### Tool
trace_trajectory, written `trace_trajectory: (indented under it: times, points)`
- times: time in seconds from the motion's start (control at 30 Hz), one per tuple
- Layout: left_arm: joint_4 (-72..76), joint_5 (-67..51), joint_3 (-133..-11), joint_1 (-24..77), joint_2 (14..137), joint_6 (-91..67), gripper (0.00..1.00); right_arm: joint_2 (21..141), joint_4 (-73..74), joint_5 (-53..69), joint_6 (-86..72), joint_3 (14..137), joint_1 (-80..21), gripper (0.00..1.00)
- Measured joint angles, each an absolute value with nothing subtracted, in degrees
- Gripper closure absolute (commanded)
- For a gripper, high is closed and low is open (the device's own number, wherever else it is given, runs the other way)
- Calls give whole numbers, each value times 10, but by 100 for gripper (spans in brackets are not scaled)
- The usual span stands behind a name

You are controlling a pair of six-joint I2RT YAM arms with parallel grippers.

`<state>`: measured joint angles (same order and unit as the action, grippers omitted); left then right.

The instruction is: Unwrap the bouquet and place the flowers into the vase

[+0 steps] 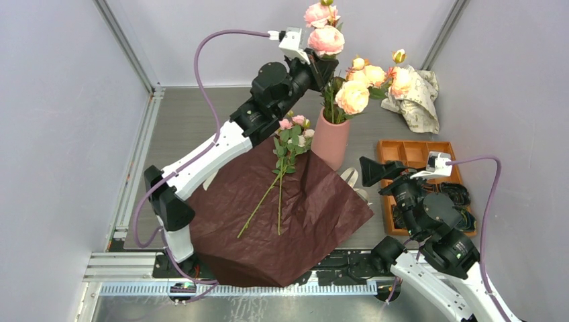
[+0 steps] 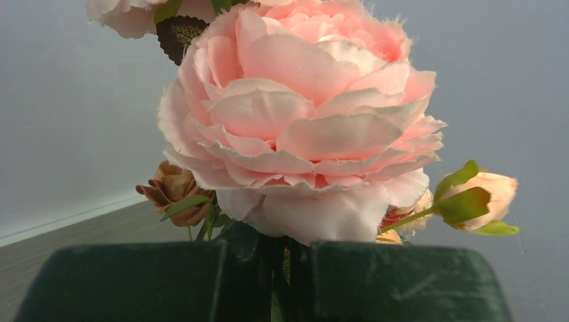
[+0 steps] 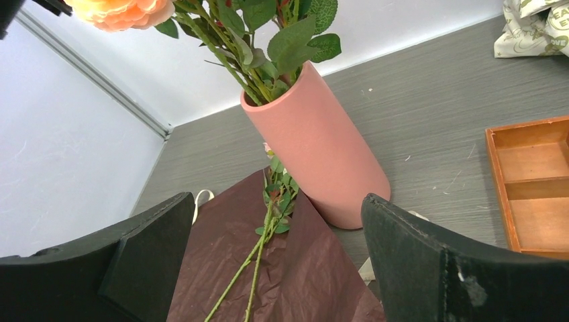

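The salmon-pink vase [image 1: 331, 142] stands upright at the far corner of the dark red paper and holds several peach flowers [image 1: 353, 96]. Above it, my left gripper [image 1: 326, 70] is shut on the stem of a large pink rose [image 1: 326, 40]. In the left wrist view that rose [image 2: 302, 121] fills the frame above the closed fingers [image 2: 402, 285]. The bouquet's dark red paper [image 1: 282, 215] lies spread flat, with two thin-stemmed pink flowers [image 1: 287, 144] lying on it. My right gripper [image 1: 374, 172] hangs open and empty right of the vase [image 3: 322, 147], facing the paper [image 3: 315, 275] and stems [image 3: 258, 255].
An orange compartment tray [image 1: 417, 153] sits under the right arm, with black parts in its near cells. Crumpled cream printed paper [image 1: 421, 94] lies at the back right. A cream ribbon [image 1: 351, 178] lies by the paper's right edge. Walls close in on both sides.
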<state>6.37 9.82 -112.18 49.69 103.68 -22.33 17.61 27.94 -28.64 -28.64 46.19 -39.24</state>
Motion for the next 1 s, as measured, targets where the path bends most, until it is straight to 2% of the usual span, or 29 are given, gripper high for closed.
trace_trajectory:
  times: [0.27,0.37,0.73,0.83,1.0]
  points:
    - [53,99,-1094,510,1047,-225,95,176,279,-286,-287,459,-392,1]
    - [53,103,-1074,517,1047,-225,91,176,279,-286,-287,455,-392,1]
    - [32,124,-1030,524,1046,-223,61,182,276,-283,-288,447,-392,0]
    - [22,126,-1017,524,1040,-222,49,186,272,-282,-289,444,-392,1]
    - [0,127,-1004,524,1021,-221,44,196,268,-275,-291,435,-392,1]
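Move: The left hand is shut on the stems of the pink roses. The vase mouth lies about 20 cm below it, some 4 cm to its right and barely 1 cm farther out. The peach roses already in the vase stand roughly 9 cm to its right, level with it front to back and 5 cm lower; the blooms left on the wrapper lie 8 cm ahead, 7 cm left and 46 cm down. From the right hand, the vase mouth is about 18 cm ahead, 12 cm left and 5 cm lower. The left hand lowers the pink roses some 11 cm towards the vase mouth, stems first, drifting a little right before easing partly back, while its fingertips dip about 15 degrees. Around halfway down its fingers begin to part and are half open at the end, letting go of the stems just above the vase, while the empty right hand, wide open, sinks about 2 cm. ##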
